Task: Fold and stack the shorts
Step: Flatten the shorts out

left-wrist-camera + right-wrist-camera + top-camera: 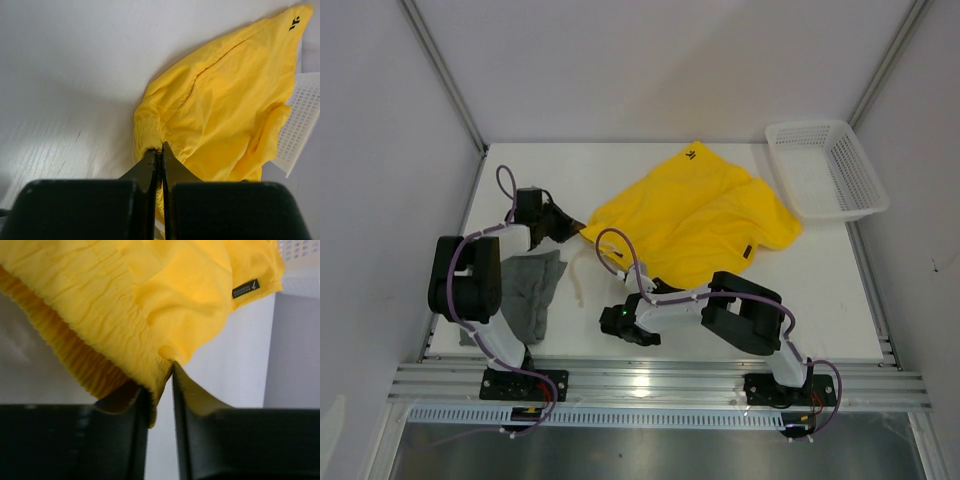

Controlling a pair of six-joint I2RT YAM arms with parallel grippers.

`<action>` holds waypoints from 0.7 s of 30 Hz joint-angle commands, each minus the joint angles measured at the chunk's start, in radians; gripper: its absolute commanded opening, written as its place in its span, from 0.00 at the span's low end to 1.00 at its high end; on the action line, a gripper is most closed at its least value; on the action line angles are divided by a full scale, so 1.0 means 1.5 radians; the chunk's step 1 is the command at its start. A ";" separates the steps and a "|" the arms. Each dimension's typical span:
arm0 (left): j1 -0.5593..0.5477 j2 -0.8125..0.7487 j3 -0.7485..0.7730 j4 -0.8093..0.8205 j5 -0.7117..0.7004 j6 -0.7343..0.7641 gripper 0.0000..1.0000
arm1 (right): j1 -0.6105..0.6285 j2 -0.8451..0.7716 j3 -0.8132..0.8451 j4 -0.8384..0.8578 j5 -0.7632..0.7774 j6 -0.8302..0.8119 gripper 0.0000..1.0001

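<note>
The yellow shorts (690, 215) lie spread and rumpled across the middle of the table. My left gripper (575, 225) is shut on a bunched bit of their left edge (150, 145). At their near edge, my right gripper (642, 292) stands open by a narrow gap, with the gathered waistband (100, 350) hanging between its fingertips (161, 382). A small dark tag (245, 288) shows on the hem. The dark grey shorts (530, 290) lie folded at the near left, beside the left arm, with neither gripper on them.
A white mesh basket (825, 165) sits at the back right corner, just beyond the yellow cloth (225, 100). Grey walls close in the table on three sides. A metal rail (650, 380) runs along the near edge.
</note>
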 commanded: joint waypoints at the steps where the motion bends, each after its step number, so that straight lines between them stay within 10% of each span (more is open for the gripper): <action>1: 0.054 0.009 0.057 0.036 -0.065 0.034 0.00 | -0.001 -0.025 -0.031 -0.065 0.003 0.027 0.20; 4: 0.056 0.022 0.071 0.033 -0.070 0.044 0.00 | 0.004 -0.026 -0.031 -0.063 0.001 0.025 0.00; 21: 0.055 0.062 0.077 0.094 -0.051 0.038 0.00 | 0.044 0.027 -0.015 -0.105 -0.024 0.066 0.00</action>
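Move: The yellow shorts' near waistband corner lies right between the right hand's half-open fingers. From that hand, the small black leg label is about 17 cm to the right and 8 cm ahead, and the grey shorts' middle some 30 cm to the left and 2 cm back. The left hand already holds the other waistband corner; the right hand's corner lies about 16 cm to its right and 12 cm back. Right fingers pinch the waistband, easing left, back and down about 1 cm each; left hand, still gripping, sinks similarly. ##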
